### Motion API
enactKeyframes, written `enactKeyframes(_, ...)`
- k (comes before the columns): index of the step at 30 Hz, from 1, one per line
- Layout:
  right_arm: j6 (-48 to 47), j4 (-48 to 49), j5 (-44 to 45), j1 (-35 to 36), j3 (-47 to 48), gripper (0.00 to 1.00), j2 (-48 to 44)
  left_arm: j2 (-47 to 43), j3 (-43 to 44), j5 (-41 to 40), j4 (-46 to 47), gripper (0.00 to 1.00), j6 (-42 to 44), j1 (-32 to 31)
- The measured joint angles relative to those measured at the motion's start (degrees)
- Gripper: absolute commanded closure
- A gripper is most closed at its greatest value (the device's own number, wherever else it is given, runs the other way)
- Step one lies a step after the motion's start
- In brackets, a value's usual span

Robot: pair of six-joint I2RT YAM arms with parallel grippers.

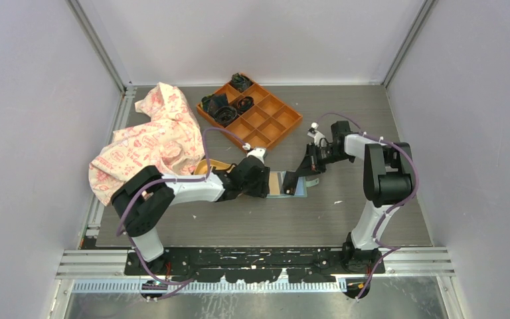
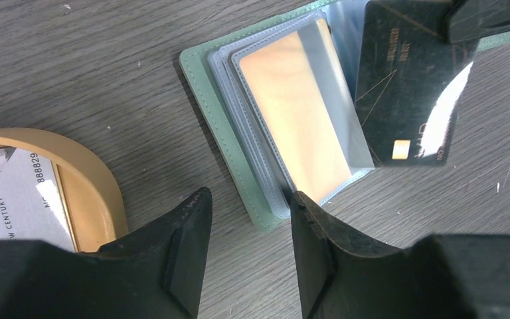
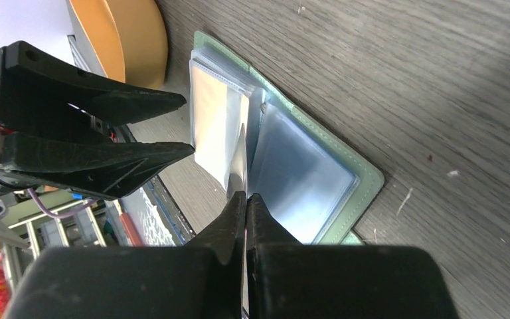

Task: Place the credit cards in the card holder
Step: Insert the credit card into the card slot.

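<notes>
The sage-green card holder [image 2: 219,126] lies open on the table, its clear sleeves [image 2: 299,113] fanned up; it also shows in the top view [image 1: 280,185] and the right wrist view [image 3: 345,179]. My right gripper [image 3: 246,196] is shut on a black credit card [image 2: 405,86], held edge-down over the holder's open sleeves. My left gripper [image 2: 249,199] is open and empty, its fingertips at the holder's near corner. A pale grey-white card [image 2: 10,193] lies in the yellow dish [image 2: 89,179].
An orange compartment tray [image 1: 265,123] with dark items stands at the back. A crumpled printed cloth [image 1: 153,139] lies at the left. The yellow dish [image 1: 216,164] sits just left of the holder, beside my left gripper [image 1: 263,183].
</notes>
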Motion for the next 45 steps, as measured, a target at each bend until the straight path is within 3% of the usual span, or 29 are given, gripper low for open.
enactKeyframes(17, 0.5, -2.2, -1.9, 3.1, 3.9, 1.0, 6.6, 0.2, 0.1, 4.2, 0.0, 0.55, 0.0, 2.2)
enactKeyframes(34, 8.6, 1.0, -2.1, 4.4, 4.0, 1.0, 8.7, 1.6, 1.2, 7.1, -0.1, 0.57, 0.1, 2.8)
enactKeyframes(45, 8.6, 1.1, -2.6, 7.2, 8.5, 0.99, 12.6, 2.6, 3.3, 8.8, -2.2, 0.54, 1.2, 4.0)
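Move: The right hand already pinches the black card by its far right corner; the card slot, the clear sleeve on the holder's left half, has its middle about 7 cm to the left, 3 cm back and 3 cm below. The yellow tray lies about 27 cm left and 2 cm back, and the middle of the brown compartment box some 16 cm left and 22 cm farther out. From the left hand, at the holder's near left corner, the slot is about 5 cm right, 3 cm ahead and just below. The right hand sinks about 1.5 cm, then goes mainly left and sinks a little more, about 5 cm left and 2.5 cm down in all, sliding the black card long edge first into the sleeve's open right side, with the wrist turning some 10 degrees and the fingers keeping their pinch. The left hand stays with half-open fingers at the holder's near left corner, one fingertip still resting on the sleeve's near edge, and shifts less than a centimetre while tilting slightly. ##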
